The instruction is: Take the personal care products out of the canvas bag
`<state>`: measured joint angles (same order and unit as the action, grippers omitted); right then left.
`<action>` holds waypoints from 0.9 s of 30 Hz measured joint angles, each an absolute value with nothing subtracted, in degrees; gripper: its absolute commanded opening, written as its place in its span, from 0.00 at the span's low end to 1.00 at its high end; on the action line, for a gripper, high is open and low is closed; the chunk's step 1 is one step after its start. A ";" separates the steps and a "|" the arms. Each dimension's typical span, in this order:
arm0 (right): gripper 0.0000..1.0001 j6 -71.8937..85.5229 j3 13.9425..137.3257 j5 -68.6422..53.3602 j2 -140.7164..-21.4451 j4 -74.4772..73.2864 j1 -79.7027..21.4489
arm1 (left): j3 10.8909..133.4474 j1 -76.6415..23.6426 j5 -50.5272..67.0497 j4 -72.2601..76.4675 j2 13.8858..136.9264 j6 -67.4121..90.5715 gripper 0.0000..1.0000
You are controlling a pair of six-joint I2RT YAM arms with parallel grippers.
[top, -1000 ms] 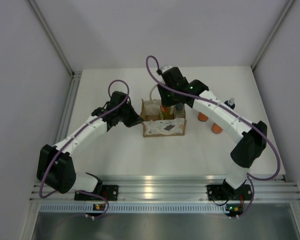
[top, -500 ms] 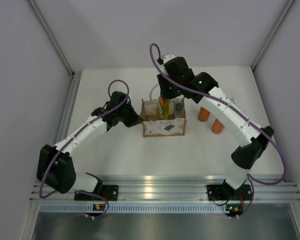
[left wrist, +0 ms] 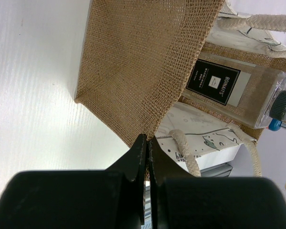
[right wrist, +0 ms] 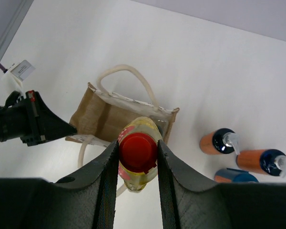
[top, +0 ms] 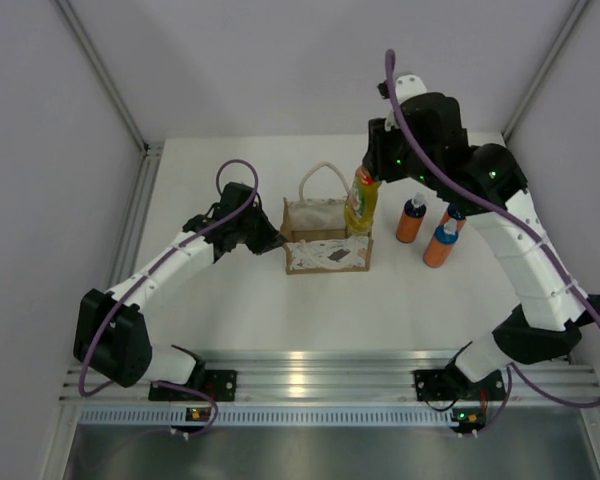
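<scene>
The tan canvas bag (top: pixel 325 240) (right wrist: pixel 102 117) stands mid-table with its rope handles up. My left gripper (top: pixel 277 240) (left wrist: pixel 147 139) is shut on the bag's woven left edge (left wrist: pixel 133 62). High above the bag's right end, my right gripper (top: pixel 372 172) (right wrist: pixel 137 143) is shut on the red cap of the slim yellow bottle (top: pixel 361 202) (right wrist: pixel 139 164), which hangs clear of the bag. A clear bottle with a dark grey cap (left wrist: pixel 238 90) lies inside the bag. Three orange bottles with blue tops (top: pixel 411 220) (top: pixel 439 245) (top: pixel 453 214) stand on the table right of the bag.
The orange bottles (right wrist: pixel 219 142) (right wrist: pixel 257 161) cluster just right of the bag, under my right arm. A metal rail (top: pixel 310 372) runs along the near table edge. Grey walls and a frame post (top: pixel 140 200) close in the back and sides.
My right gripper has risen up and to the right, drawing the yellow bottle out of the bag. The left gripper has kept its hold on the bag's edge.
</scene>
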<state>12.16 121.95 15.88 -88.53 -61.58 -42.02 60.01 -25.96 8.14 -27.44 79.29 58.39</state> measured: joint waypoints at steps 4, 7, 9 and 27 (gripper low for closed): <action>0.00 12.23 121.86 16.32 -84.86 -63.55 -38.46 | 60.01 -25.96 8.14 -27.44 79.29 58.37 0.00; 0.00 12.23 120.25 16.32 -82.13 -63.92 -34.81 | 60.01 -25.96 8.14 -27.44 79.29 58.39 0.00; 0.00 12.23 118.41 16.34 -80.51 -64.36 -32.73 | 60.01 -25.96 8.16 -27.44 79.29 58.37 0.00; 0.00 11.20 75.05 14.31 -69.58 -50.63 -21.23 | 60.01 -25.96 8.38 -27.44 79.31 58.37 0.00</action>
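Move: The red-capped yellow bottle already hangs from the right hand; the free table spot for it is about 15 cm right, 1 cm back and 40 below. The dark-topped pump bottle stands 17 cm right and 9 ahead, the blue-topped one 24 right and 3 ahead; the canvas bag's middle lies 7 left and 3 ahead, all some 33 lower. From the left hand, that spot is about 32 cm right, 1 back, 15 below. The right hand carries the red-capped bottle 15 cm right, then down about 17 cm towards the free spot. ##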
